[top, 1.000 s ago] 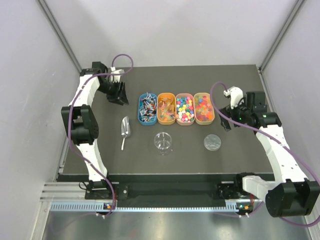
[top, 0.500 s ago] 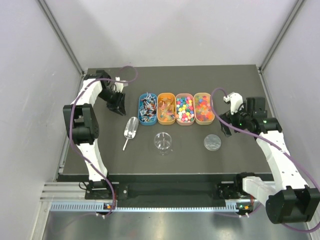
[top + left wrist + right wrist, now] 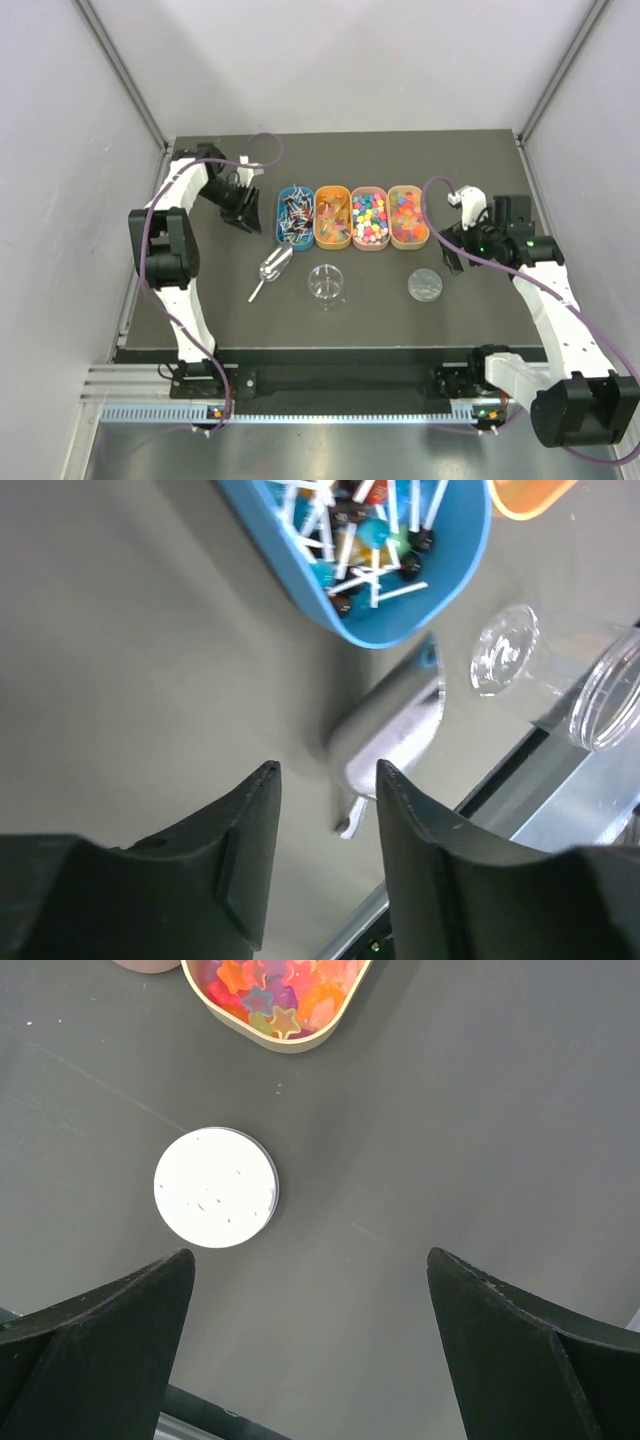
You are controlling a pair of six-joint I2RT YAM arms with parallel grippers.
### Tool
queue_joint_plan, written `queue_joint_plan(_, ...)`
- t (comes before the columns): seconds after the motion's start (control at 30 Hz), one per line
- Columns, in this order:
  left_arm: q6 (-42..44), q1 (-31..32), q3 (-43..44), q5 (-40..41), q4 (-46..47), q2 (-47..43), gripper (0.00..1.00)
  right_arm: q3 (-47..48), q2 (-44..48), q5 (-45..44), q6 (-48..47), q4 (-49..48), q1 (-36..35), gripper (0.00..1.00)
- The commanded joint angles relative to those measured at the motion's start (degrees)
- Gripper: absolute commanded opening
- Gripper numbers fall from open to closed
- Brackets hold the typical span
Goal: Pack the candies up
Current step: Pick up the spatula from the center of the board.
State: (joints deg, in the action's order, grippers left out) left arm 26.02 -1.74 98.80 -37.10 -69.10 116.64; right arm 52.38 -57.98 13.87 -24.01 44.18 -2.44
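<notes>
The candies fill four oval trays in a row at the table's middle: blue, orange, pink and tan. My left gripper is open and empty, just left of the blue tray. Its wrist view shows stick candies in that tray, with the gripper above bare table near a metal scoop. My right gripper is wide open and empty, right of the tan tray. Its wrist view shows star candies.
A metal scoop lies tilted in front of the blue tray. A clear round jar stands open in front of the trays, also in the left wrist view. Its lid lies to the right.
The scoop has slid right and turned, bowl toward the blue tray. My left gripper has moved nearer and right, toward that tray. The right gripper dropped slightly nearer, then held still.
</notes>
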Motion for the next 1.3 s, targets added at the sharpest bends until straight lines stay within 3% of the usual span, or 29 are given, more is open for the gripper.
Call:
queue_joint_plan(0.0,3.68,3.84,-3.17,-2.19,-2.36,-1.94,0.51,-0.17,0.41,1.07,-0.51,-1.38,0.59,1.00)
queue_joint_plan(0.27,2.28,7.45,-9.32,-1.75,1.07,-3.53,0.51,-0.70,1.11,0.90,-1.04,-1.12,1.21,1.00)
queue_joint_plan(0.47,-0.27,8.15,-11.00,3.00,4.06,-1.07,0.35,-0.61,0.85,0.90,-1.13,-0.94,1.21,1.00)
queue_joint_plan(0.57,-0.97,8.15,-10.91,4.14,5.20,-1.06,0.33,-0.70,1.02,0.63,-1.30,-0.94,1.29,1.00)
queue_joint_plan(0.63,-1.76,8.15,-10.65,4.58,6.16,-1.06,0.26,-0.70,1.20,0.72,-1.22,-0.94,1.29,1.00)
queue_joint_plan(0.67,-2.02,8.15,-10.39,4.93,6.26,-0.98,0.04,-0.70,1.29,0.72,-1.21,-0.94,1.29,1.00)
queue_joint_plan(0.7,-2.81,8.15,-10.04,5.28,6.43,-1.06,0.00,-0.53,1.37,0.72,-1.21,-0.94,1.29,1.00)
queue_joint_plan(0.87,-4.66,7.72,-5.82,8.70,2.66,-2.29,0.00,1.58,2.25,2.12,-2.09,0.37,1.30,0.99)
queue_joint_plan(1.03,-8.17,7.01,-2.85,13.19,4.24,-8.35,0.00,5.80,3.92,4.41,-0.96,-5.50,0.59,1.00)
queue_joint_plan(1.17,-17.28,7.01,8.57,12.85,1.61,-7.48,0.00,9.31,3.31,4.68,0.81,-11.47,-2.99,1.00)
queue_joint_plan(1.2,-20.02,7.01,11.38,12.84,0.99,-6.96,0.00,8.88,4.18,3.28,0.37,-17.14,-4.14,1.00)
queue_joint_plan(1.27,-31.75,7.19,19.29,18.98,1.68,-5.73,0.00,6.08,8.74,0.74,-2.34,-25.60,-8.87,1.00)
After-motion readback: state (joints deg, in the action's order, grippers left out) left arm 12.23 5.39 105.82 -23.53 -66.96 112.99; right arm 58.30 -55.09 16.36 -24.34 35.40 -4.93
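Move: The spatula, a metal scoop, lies on the board about 8 cm back and 4 cm to the right of the left hand, some 6 cm below it, its handle towards the base. The blue bin stands roughly 9 cm right and 3 cm ahead of that hand, the orange bin beyond it, 17 cm right and 3 cm ahead; the clear jar is 16 cm right and 12 cm back. From the right hand, the spatula lies about 41 cm left and 4 cm back. The spatula's bowl is pinched at its rim: the left hand swings back and right with half-open fingers, then sinks about 5 cm onto it and shuts them completely. Keeping hold, it lifts ever faster, about 9 cm up and 7 cm forward, turning somewhat counter-clockwise. Late on, the right hand, still wide open and empty, rises some 8 cm and goes forward, its fingers tipping up. ##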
